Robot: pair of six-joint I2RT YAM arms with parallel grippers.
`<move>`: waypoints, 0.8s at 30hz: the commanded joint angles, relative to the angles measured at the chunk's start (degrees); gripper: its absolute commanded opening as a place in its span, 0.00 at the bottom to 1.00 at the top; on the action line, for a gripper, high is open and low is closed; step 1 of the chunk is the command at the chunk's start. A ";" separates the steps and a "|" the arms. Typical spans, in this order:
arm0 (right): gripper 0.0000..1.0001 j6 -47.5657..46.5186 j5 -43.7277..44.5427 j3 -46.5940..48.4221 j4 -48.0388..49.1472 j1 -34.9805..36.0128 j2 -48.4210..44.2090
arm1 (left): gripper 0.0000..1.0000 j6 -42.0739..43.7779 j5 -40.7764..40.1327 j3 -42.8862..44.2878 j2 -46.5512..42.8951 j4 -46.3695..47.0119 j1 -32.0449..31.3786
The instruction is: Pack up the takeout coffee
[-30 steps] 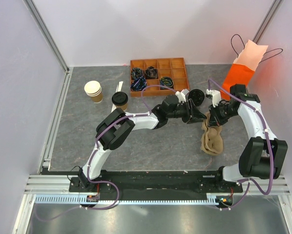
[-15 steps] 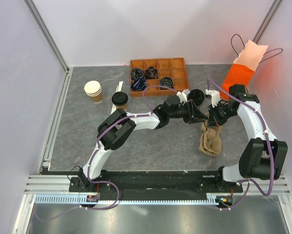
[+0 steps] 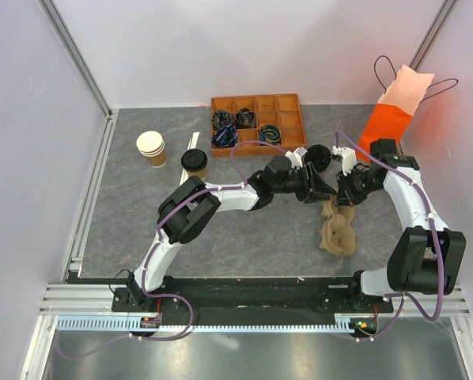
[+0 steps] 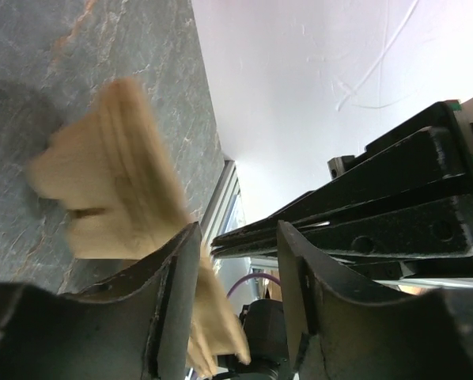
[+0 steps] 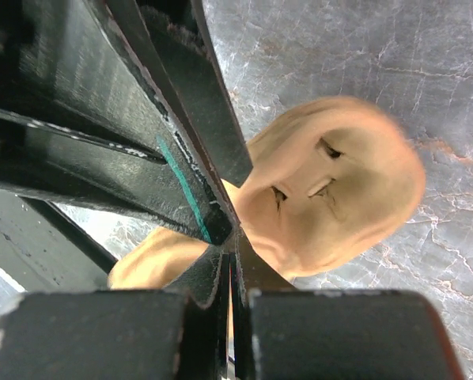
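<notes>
The takeout coffee (image 3: 194,162), a tan paper cup with a black lid, stands upright at the left of the table, far from both grippers. My right gripper (image 3: 341,195) (image 5: 232,255) is shut on the top of a crumpled tan paper piece (image 3: 338,233) (image 5: 335,186) that hangs down to the table. My left gripper (image 3: 326,188) (image 4: 236,269) stands open right against it, tip to tip. Part of the tan paper piece (image 4: 114,174) shows between its open fingers.
A stack of lidless tan cups (image 3: 151,148) stands left of the coffee. An orange compartment tray (image 3: 288,103) with dark items sits at the back. A loose black lid (image 3: 319,156) lies behind the grippers. An orange paper bag (image 3: 388,115) stands at the back right.
The tan paper piece has shifted slightly left and bunched up. The left gripper has stayed against it.
</notes>
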 commanded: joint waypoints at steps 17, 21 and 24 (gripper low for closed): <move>0.53 10.81 1.13 -2.42 5.10 2.98 -2.70 | 0.53 -1.59 0.75 -7.87 -5.56 3.91 3.51; 0.56 16.97 3.41 -4.70 9.40 6.49 -4.29 | 0.54 -0.27 1.72 -11.57 -9.78 3.39 6.23; 0.54 20.05 4.82 -6.89 11.43 10.10 -3.41 | 0.56 -0.18 1.63 -13.94 -11.37 3.30 7.03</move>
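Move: The right hand still has its shut fingers on the neck of the cup carrier, whose middle lies about 7 cm back, 1 cm to its right and 5 cm below. From the left hand, half open beside it, that middle is some 11 cm back, 4 cm right and 7 cm down. From the right hand, the black lids lie about 14 cm ahead, 4 cm left and 8 cm below; the orange bag is some 22 cm ahead and 13 cm right, about level. The right hand lets go of the carrier: after holding nearly still, its shut fingers spread to about half open while the hand slides some 3 cm left and sinks slightly. The left hand, half open throughout, first dips a little, then pulls away quickly, about 6 cm left, with some further sinking and a slight push forward. ##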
